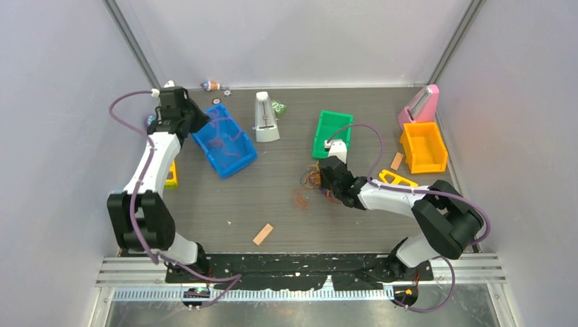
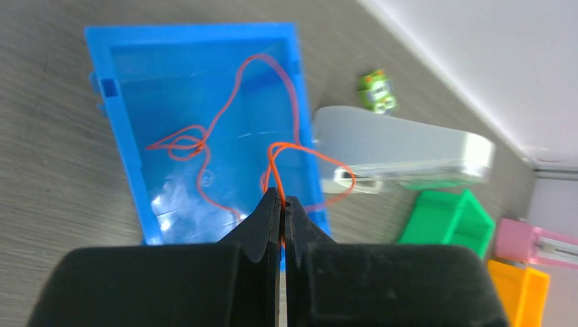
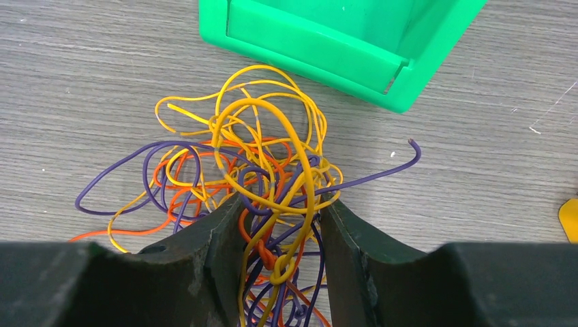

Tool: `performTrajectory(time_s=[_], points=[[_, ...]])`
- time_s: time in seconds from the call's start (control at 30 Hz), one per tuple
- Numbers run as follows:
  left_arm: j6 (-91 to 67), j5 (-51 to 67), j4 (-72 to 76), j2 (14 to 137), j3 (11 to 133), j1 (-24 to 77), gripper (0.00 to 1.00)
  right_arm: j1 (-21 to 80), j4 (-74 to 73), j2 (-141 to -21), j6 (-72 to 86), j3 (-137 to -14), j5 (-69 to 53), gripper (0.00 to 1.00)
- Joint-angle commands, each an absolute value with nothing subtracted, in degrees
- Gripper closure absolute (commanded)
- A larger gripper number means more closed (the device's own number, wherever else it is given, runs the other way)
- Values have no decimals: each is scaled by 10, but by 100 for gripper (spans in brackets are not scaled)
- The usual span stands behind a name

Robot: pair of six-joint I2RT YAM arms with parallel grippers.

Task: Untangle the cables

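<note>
A tangle of yellow, orange and purple cables (image 3: 266,157) lies on the table just in front of the green bin; in the top view the tangle (image 1: 313,177) sits mid-table. My right gripper (image 3: 281,201) stands open astride it, with loose strands and a knot between the fingers, none clamped. My left gripper (image 2: 282,196) is shut on a thin orange-red cable (image 2: 232,102), which loops down into the blue bin (image 2: 191,33). In the top view the left gripper (image 1: 176,109) hovers at the blue bin's (image 1: 204,146) far left corner. A small red cable coil (image 1: 300,199) lies apart on the table.
The green bin (image 1: 332,133) stands behind the tangle. A grey wedge-shaped object (image 1: 265,117) sits right of the blue bin. An orange bin (image 1: 423,146) and a pink object (image 1: 419,104) stand far right. A wooden stick (image 1: 263,234) lies near the front.
</note>
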State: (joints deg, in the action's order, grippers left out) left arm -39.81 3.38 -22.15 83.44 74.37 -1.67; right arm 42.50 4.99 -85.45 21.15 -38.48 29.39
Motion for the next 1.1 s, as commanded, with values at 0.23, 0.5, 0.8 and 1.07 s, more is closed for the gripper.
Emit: performTrajectory(time_s=[0.23, 0.5, 0.8, 1.07], points=[[-391, -97, -244, 904, 721, -39, 90, 422, 73, -831, 211, -383, 301, 53], [-329, 26, -236, 888, 721, -25, 1, 422, 73, -838, 210, -387, 292, 53], [-292, -4, -171, 729, 585, 108, 0, 423, 139, -823, 175, -363, 192, 76], [-237, 27, -26, 596, 404, 260, 4, 429, 319, -791, 146, -307, -44, 94]])
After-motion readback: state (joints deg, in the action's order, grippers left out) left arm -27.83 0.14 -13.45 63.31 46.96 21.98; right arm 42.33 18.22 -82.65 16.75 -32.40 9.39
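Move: The left hand, its shut fingers holding the orange cable, hangs some 20 cm above the blue box, whose middle lies about 2 cm back and 2 cm to the right. From that hand the metronome stands level, about 15 cm right, and the cable tangle 28 cm right and 14 cm back. The right hand's half-open fingers straddle the tangle, its middle 1 cm ahead and 2 cm left; the green bin is 14 cm ahead, 2 cm right, the yellow triangle 21 cm right, 1 cm ahead. Left hand dips 9 cm over the blue box, opens, sweeps back-right; right closes on tangle, shifts 5 cm left. ##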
